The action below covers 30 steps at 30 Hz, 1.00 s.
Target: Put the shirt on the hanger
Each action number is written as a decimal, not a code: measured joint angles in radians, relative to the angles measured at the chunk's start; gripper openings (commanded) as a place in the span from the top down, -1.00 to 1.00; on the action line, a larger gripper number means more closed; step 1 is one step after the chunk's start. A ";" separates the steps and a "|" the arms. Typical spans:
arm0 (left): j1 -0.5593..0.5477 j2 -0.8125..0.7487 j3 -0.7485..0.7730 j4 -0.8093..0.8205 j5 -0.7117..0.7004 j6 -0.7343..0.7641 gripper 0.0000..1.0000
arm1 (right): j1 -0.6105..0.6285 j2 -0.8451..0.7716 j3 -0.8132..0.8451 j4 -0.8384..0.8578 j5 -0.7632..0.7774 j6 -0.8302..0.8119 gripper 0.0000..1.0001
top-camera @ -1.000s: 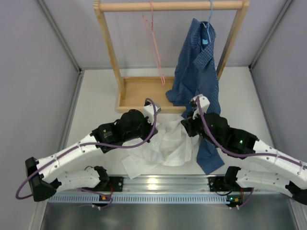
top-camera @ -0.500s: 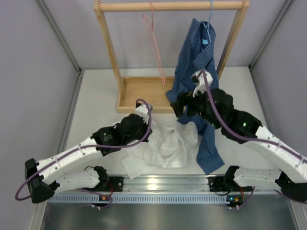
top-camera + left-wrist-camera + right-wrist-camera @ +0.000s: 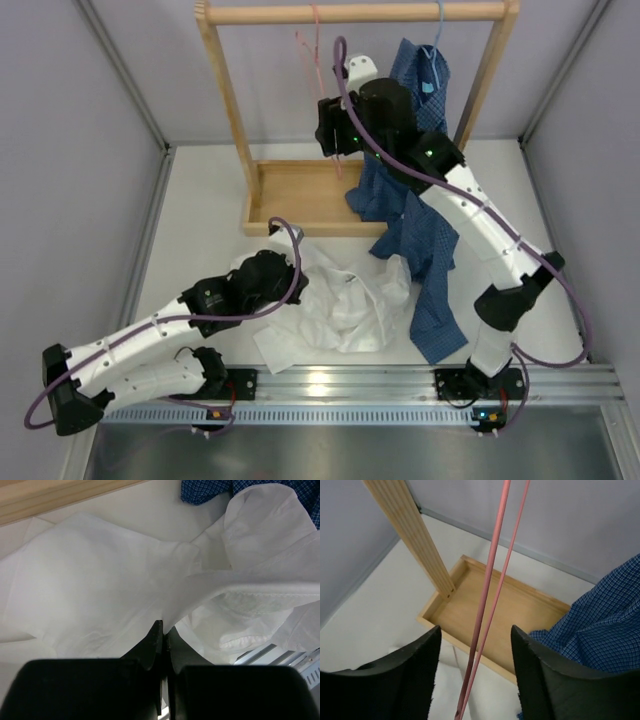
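The white shirt lies crumpled on the table in front of the arms. My left gripper is at its left edge, and in the left wrist view that gripper is shut on a fold of the shirt. The thin pink hanger hangs from the wooden rail, its middle hidden behind my right gripper. My right gripper is raised up to it. In the right wrist view this gripper stands open, and the hanger's two wires run down between the fingers without touching them.
A wooden rack with a top rail, slanted posts and a tray base stands at the back. A dark blue checked shirt hangs from a light blue hanger and trails onto the table at the right.
My right gripper let go near the white shirt, opened, and rose back to the pink hanger. The left gripper drew slightly toward the near left, still gripping the shirt.
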 measured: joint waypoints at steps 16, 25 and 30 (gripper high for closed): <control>0.000 -0.045 -0.010 -0.008 -0.006 0.011 1.00 | -0.030 0.118 0.063 -0.055 0.045 -0.036 0.71; 0.000 -0.025 -0.014 -0.008 -0.002 0.011 1.00 | -0.030 0.111 0.063 -0.055 0.046 -0.037 0.88; 0.000 -0.020 -0.014 -0.008 0.004 0.011 1.00 | -0.030 0.095 0.041 -0.045 0.053 -0.037 1.00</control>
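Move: The near end of the pink hanger, which hangs almost edge-on to the robot, is about 3 cm ahead of the right hand and 4 cm below it, centred sideways between the open fingers. The wooden rail runs roughly 12 cm farther out than the hand and 15 cm above it. The blue shirt hangs some 14 cm to its right, 5 cm ahead and 12 cm lower. From the left hand, the hanger end lies about 22 cm ahead, 8 cm right and 20 cm up. Down by a little over 4 cm and forward about 3 cm, the right hand brings its open fingers along the pink hanger's near end, its left side dipping slightly. It closes fully on the hanger's thin side, pinching it, and then nearly holds its place. The left hand keeps its pinch on the white shirt. ##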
